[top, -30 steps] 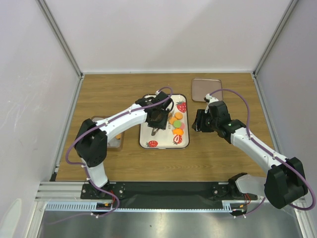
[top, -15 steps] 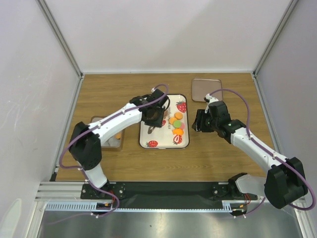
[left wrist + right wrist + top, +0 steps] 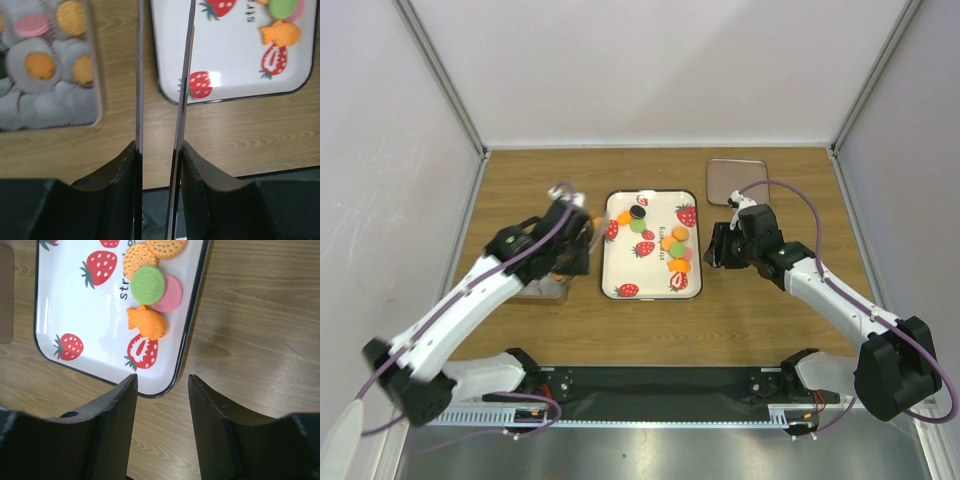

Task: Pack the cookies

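Note:
Several cookies (image 3: 677,250), orange, green, pink and one black (image 3: 637,213), lie on the strawberry-print tray (image 3: 640,278). More orange and pink cookies (image 3: 40,64) sit in paper cups in a clear box (image 3: 95,85) left of the tray. My left gripper (image 3: 570,238) hangs over that box, shut on metal tongs (image 3: 140,75). The blades stand a little apart, and their tips run out of the wrist view. A small orange bit (image 3: 582,206) shows near the tips; whether it is held I cannot tell. My right gripper (image 3: 717,245) is open and empty at the tray's right edge.
A brownish flat lid (image 3: 736,180) lies at the back right of the wooden table. White walls close in the left, right and back. In the right wrist view a fish-shaped orange cookie (image 3: 146,322) lies close to the tray's near rim (image 3: 185,347).
My left arm has swung left from over the tray to above the box, taking the tongs along and uncovering the black and green cookies. The right arm has not moved.

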Controlling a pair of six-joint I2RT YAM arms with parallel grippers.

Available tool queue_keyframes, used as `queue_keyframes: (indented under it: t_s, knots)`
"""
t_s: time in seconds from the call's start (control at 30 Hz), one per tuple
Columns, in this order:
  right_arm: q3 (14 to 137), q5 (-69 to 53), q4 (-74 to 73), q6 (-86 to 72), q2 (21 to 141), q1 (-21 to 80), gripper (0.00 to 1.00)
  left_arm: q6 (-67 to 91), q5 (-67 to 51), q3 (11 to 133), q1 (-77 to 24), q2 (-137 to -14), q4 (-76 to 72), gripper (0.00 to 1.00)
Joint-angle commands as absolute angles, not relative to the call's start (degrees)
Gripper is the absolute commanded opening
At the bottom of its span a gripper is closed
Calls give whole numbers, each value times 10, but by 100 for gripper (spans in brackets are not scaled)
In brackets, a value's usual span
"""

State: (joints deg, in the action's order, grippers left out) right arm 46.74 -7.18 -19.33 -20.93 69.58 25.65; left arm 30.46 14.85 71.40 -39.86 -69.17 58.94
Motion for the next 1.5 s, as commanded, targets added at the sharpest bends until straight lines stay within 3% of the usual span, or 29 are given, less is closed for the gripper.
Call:
queue_keyframes:
  t_s: [0.0, 0.17, 0.4, 0.93, 1.47]
  knots:
    - [487, -89, -178, -208, 697, 264, 51, 354, 192, 672, -373, -603, 677, 39]
    - [487, -96, -177, -209, 700, 271, 51, 373, 192, 614, -306, -491, 748, 40]
    - [487, -98, -177, -209, 698, 272, 51, 386, 198, 544, -239, -426, 785, 40]
    - [483, -120, -171, -213, 689, 272, 51, 415, 222, 492, -145, -389, 794, 42]
    - [482, -138, -170, -217, 679, 276, 51, 428, 218, 482, -116, -388, 780, 43]
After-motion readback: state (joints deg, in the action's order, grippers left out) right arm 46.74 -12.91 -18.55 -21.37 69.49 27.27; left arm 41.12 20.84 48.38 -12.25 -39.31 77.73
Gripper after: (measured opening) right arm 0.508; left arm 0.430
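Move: The empty cup at the box's near left corner, where the tongs seem headed, lies some 17 cm left of the left hand, about 3 cm back and 19 cm below. At the same level, the box's middle is 12 cm left and 1 cm ahead, its star cookie 6 cm left and level with the hand, and the strawberry tray's middle 15 cm right and 7 cm ahead. From the right hand the cup is about 50 cm left, 9 cm back and 12 cm below. What looks like an orange cookie, still held in the tongs, is carried across the box as the left hand swings about 17 cm left and 11 cm back, quickly at first, then easing. The hand sinks some 7 cm after the first stretch and turns about 40 degrees counter-clockwise, keeping its grip on the tongs. The empty right hand drifts a couple of centimetres left and slightly back. ##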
